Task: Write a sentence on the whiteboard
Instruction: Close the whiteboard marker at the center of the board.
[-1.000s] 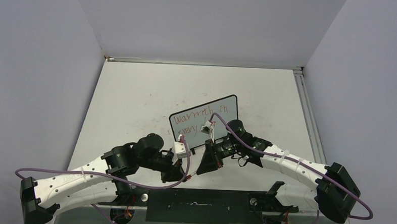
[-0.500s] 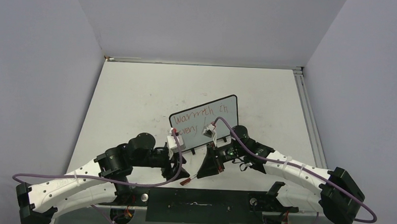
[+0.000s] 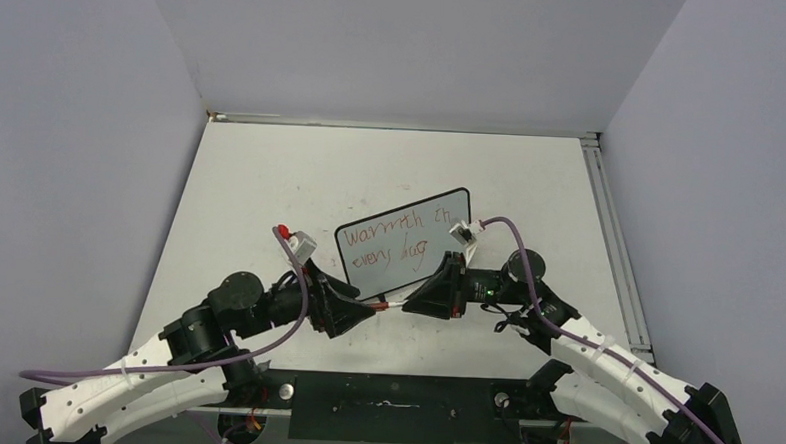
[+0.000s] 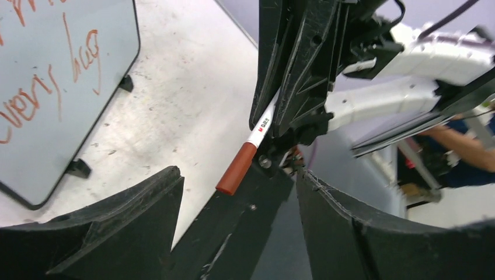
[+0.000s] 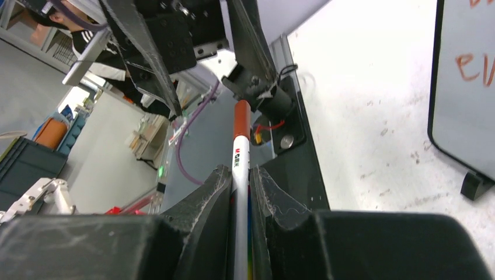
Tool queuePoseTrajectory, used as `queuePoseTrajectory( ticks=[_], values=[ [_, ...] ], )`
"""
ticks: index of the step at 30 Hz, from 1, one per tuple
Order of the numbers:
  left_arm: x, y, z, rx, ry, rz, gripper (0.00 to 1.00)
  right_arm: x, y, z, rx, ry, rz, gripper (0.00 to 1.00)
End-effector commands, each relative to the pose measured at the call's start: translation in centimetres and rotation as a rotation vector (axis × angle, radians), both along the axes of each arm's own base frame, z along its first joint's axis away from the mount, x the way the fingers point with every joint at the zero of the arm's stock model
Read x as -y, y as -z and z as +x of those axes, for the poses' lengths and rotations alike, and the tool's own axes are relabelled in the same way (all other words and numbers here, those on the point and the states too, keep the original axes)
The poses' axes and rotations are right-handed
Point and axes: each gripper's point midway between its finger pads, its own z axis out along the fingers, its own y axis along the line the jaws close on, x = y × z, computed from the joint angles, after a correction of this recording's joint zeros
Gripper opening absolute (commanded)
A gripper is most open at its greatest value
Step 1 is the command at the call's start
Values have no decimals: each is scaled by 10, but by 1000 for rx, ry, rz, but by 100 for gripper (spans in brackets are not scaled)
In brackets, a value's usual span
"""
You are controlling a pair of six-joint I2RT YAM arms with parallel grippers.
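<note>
The whiteboard (image 3: pixel 447 216) stands mid-table with the sentence (image 3: pixel 393 240) in red on two lines. Its lower right corner shows in the left wrist view (image 4: pixel 35 146), and so do some red letters (image 4: pixel 76 64). My right gripper (image 3: pixel 417 305) is shut on a white marker (image 5: pixel 240 149) with a red cap (image 4: pixel 236 169), which points left at my left gripper (image 3: pixel 358 317). In the left wrist view the left gripper (image 4: pixel 238 175) is open, its fingers apart on either side of the cap's end without touching it.
A black base plate (image 3: pixel 391 407) runs along the near table edge, below both grippers. Purple cables (image 3: pixel 528 253) loop over the arms. One of the board's feet (image 5: pixel 476 185) stands close to the right gripper. Grey walls close in the table on three sides.
My left gripper opened, let go of the marker's red cap end and rose. The right arm rose and turned with the marker, uncovering the second written line.
</note>
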Motion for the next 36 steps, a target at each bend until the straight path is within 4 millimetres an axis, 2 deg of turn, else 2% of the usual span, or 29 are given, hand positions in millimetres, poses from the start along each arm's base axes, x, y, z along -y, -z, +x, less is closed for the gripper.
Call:
queuePoseTrajectory(
  ticks=[1,7,8,10,13,20,31,36],
  values=[
    [7,-38,3,-86,-35,-228,69,0,-40,10,123,66,129,5],
    [8,-41,2,-120,-33,-263,70,0,-55,6,146,45,185,5],
    [9,-43,1,-124,-25,-275,69,1,-57,5,144,44,191,5],
    [11,-46,-2,-125,-1,-297,55,1,-59,4,147,41,205,5],
    [13,-50,-5,-124,20,-319,49,2,-63,2,145,37,223,5],
    [10,-57,-5,-120,15,-373,46,3,-67,-2,141,15,239,5],
    [10,-60,-5,-118,19,-405,36,1,-62,-3,126,-5,226,5],
    [12,-63,-7,-118,36,-418,26,0,-62,-3,125,-5,224,5]
  ],
)
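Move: About 4 cm to the left hand's right, nearly level with its hand point, is the red cap of the marker, just off its open fingertips. The right hand already grips the marker's white body, with the cap some 7 cm to that hand's left and 1 cm back. The whiteboard's middle lies far below, about 28 cm ahead and 8 cm right of the left hand, or 28 cm ahead and 2 cm left of the right. Closing in on the red cap from the left, the left hand rises about 4 cm, eases 1 cm to the right and tips its fingers up some 20 degrees while they narrow to under half their gap, around the cap's end. The right hand keeps its grip on the body, lifting the marker some 5 cm alongside and tilting its fingers up about 10 degrees; contact at the cap can't be made out. ##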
